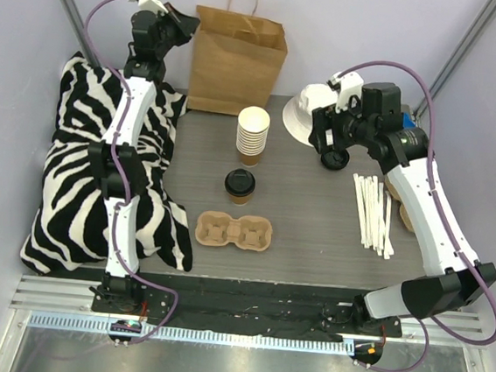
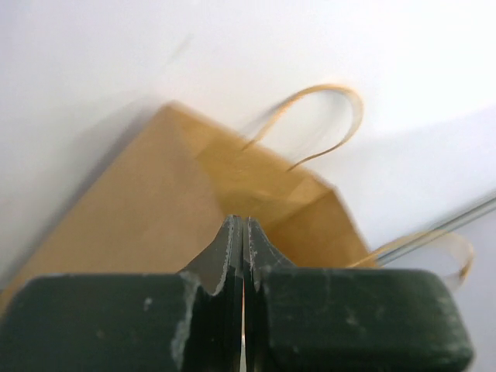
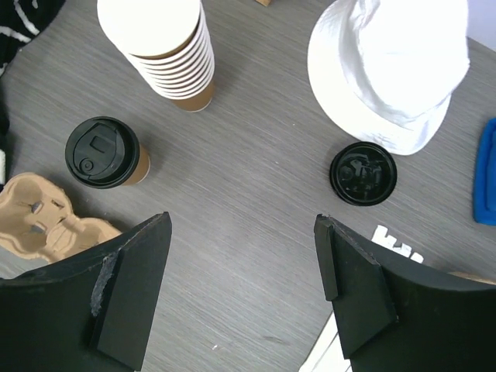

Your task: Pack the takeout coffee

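The takeout coffee (image 1: 240,183) (image 3: 102,153), a small brown cup with a black lid, stands upright mid-table. The brown paper bag (image 1: 237,57) (image 2: 132,209) stands at the back. My left gripper (image 1: 192,22) (image 2: 244,223) is raised at the bag's upper left edge. Its jaws are pressed together, and I cannot tell whether paper is pinched between them. My right gripper (image 1: 323,133) (image 3: 244,232) hovers open over bare table, right of the coffee, holding nothing.
A stack of lidless cups (image 1: 253,134) (image 3: 159,39) stands behind the coffee and a pulp carrier (image 1: 234,231) (image 3: 39,221) lies in front. A white hat (image 1: 312,111) (image 3: 387,62), loose black lid (image 3: 363,173), white sticks (image 1: 373,214) and zebra blanket (image 1: 82,179) surround.
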Tool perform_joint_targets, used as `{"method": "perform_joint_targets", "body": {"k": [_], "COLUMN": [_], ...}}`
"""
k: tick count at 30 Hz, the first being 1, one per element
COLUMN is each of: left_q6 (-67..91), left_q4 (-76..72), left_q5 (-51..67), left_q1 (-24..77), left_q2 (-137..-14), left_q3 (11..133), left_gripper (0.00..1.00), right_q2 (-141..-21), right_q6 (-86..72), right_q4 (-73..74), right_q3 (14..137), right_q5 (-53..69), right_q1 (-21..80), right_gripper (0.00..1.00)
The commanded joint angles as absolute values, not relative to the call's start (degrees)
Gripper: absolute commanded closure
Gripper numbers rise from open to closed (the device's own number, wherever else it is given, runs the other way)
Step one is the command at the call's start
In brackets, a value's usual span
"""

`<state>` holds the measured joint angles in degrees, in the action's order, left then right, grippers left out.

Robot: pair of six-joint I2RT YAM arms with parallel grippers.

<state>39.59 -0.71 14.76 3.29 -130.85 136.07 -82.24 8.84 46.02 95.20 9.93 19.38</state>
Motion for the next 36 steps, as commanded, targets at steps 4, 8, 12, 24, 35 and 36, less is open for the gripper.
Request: {"method": "perform_joint_targets", "body": {"k": [4, 8, 12, 24, 35, 36], "left_q6": [48.25, 46.06, 39.92, 19.7, 15.91, 15.82], "left_q4": [-13.79, -14.07, -5.93, 6.14, 11.68, 12.12], "left_q5": [16.44, 15.12, 6.61, -2.9, -5.18, -5.27], "left_q1": [6.24, 9.13, 9.67, 7.38, 6.51, 6.5], "left_q2": [-125.24, -125.95, -123.93, -122.69, -129.64, -129.99], "left_q3": [141.06, 144.49, 143.19, 136.92, 140.27, 140.27], "left_gripper": [1.0, 1.0, 0.84, 0.33, 0.3, 0.32], "right_q2": [-77.88, -76.64, -75.24, -74.44, -74.62, -74.53], "right_q6": [7.38, 6.51, 6.15, 5.98, 5.45, 5.54], "right_q4": [43.51, 43.07, 43.24, 43.24, 43.07, 43.15], "right_q3": [95.45, 94.93, 93.78, 91.41, 90.26, 90.18], "right_q5": [6.59, 5.89, 6.59, 8.0, 8.09, 8.09], "right_q1": [16.88, 15.82, 15.64, 15.64, 15.56, 15.56], "right_gripper": [0.18, 0.18, 0.17, 0.15, 0.15, 0.15]}}
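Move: The paper bag's top left edge is already pinched in the shut left fingers, tilting the bag; its middle lies about 13 cm to that hand's right, 4 cm ahead and 16 cm below. Lower down, the cup stack stands some 20 cm back and 19 cm right of the left hand, and the white hat about 5 cm back and 36 cm right. From the open, empty right hand, the bag's middle is roughly 31 cm ahead and 24 cm left. The bag's left edge, still pinched, is pulled up by the left hand about 11 cm, also rightward and back, the fingers tipping upward; then the fingers open wide and let go. Open, the left hand swings left, down some 13 cm and forward again, rolling its left side up, to beside the bag's left rim. The right hand shifts about 4 cm right, staying open. ##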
